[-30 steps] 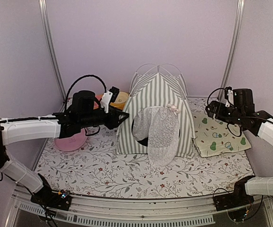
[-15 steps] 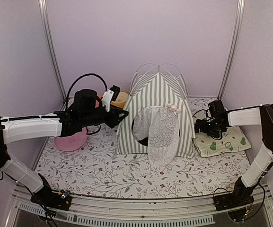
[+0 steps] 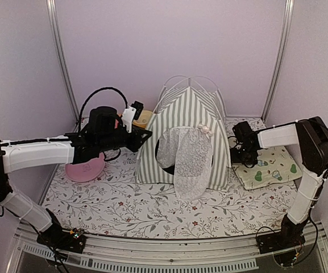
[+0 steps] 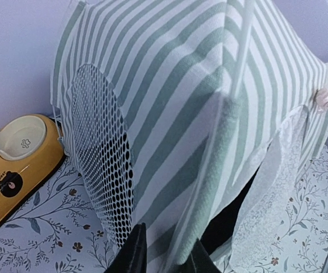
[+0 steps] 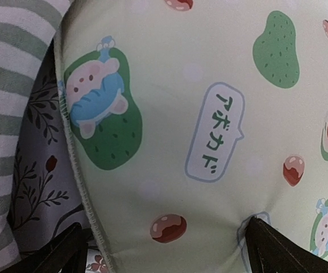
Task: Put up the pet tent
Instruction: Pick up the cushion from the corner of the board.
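The pet tent (image 3: 186,131) stands upright mid-table, sage-green and white striped, with its lace curtain (image 3: 191,162) hanging over the front door and thin white poles arching above. In the left wrist view its mesh window (image 4: 101,159) faces me. My left gripper (image 3: 146,135) reaches the tent's left front corner. The left gripper (image 4: 166,256) has its jaws closed narrowly on the tent's (image 4: 169,96) striped fabric and green edge trim. My right gripper (image 3: 239,159) hangs low at the tent's right side. The right gripper (image 5: 169,250) is open wide across the mat's left edge.
The pale avocado-print mat (image 3: 269,168) (image 5: 209,114) lies right of the tent. An orange double bowl (image 3: 144,118) (image 4: 21,153) sits behind the left gripper, and a pink dish (image 3: 84,169) lies under the left arm. A floral cloth (image 3: 124,205) covers the table. Metal posts (image 3: 61,62) flank the back.
My right arm dropped from above the mat to the mat's left edge by the tent. The left jaws narrowed on the tent's corner, and the tent shifted slightly left.
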`<act>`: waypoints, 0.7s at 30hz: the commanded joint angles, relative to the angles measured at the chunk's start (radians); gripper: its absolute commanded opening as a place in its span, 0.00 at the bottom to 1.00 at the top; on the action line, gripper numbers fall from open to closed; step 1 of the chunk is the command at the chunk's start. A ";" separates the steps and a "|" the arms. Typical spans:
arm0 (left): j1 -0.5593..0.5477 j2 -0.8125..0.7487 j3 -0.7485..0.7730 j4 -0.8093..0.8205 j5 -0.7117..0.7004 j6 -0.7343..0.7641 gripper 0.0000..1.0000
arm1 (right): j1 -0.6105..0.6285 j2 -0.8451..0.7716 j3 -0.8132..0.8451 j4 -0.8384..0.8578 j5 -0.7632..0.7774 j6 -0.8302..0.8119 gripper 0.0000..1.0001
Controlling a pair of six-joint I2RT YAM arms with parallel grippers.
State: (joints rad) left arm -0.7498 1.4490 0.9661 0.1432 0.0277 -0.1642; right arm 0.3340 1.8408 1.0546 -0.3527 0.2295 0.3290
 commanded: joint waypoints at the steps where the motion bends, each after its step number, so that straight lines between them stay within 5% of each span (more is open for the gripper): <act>1: -0.009 0.015 0.032 -0.011 -0.050 0.007 0.22 | 0.012 0.074 0.017 -0.100 0.088 -0.004 0.99; 3: -0.009 0.018 0.033 -0.011 -0.049 0.005 0.21 | 0.013 0.096 0.018 -0.108 0.093 -0.004 1.00; 6: -0.008 0.021 0.034 -0.010 -0.048 0.002 0.21 | 0.013 0.110 0.018 -0.115 0.088 0.000 0.88; 17: -0.008 0.013 0.033 -0.011 -0.037 -0.008 0.19 | -0.039 0.055 -0.003 -0.081 -0.046 0.011 0.02; 21: -0.008 0.017 0.034 -0.008 -0.031 -0.010 0.17 | -0.070 -0.056 -0.033 -0.039 -0.098 0.034 0.00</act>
State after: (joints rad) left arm -0.7502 1.4609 0.9802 0.1356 -0.0059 -0.1688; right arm 0.2966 1.8572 1.0779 -0.3504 0.2222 0.3412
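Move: My open right fingers straddle the left edge of the cushion: the edge runs about 3 cm to my left, roughly 1 cm down, and the cushion's middle lies some 12 cm to my right and 3 cm farther out. The tent's middle is about 22 cm left, 5 cm ahead and 18 cm up; its lace curtain hangs some 18 cm left and 10 cm back. From my left hand, the cushion is around 46 cm right, 9 cm ahead and 22 cm below. My right hand stays low and closes its fingers from wide open to nearly shut, pinching a fold of fabric at the cushion's left edge. It eases forward about 1 cm as they shut, then drifts some 1 cm right, away from the tent, without yet lifting. My left hand stays put around the tent's pole. ##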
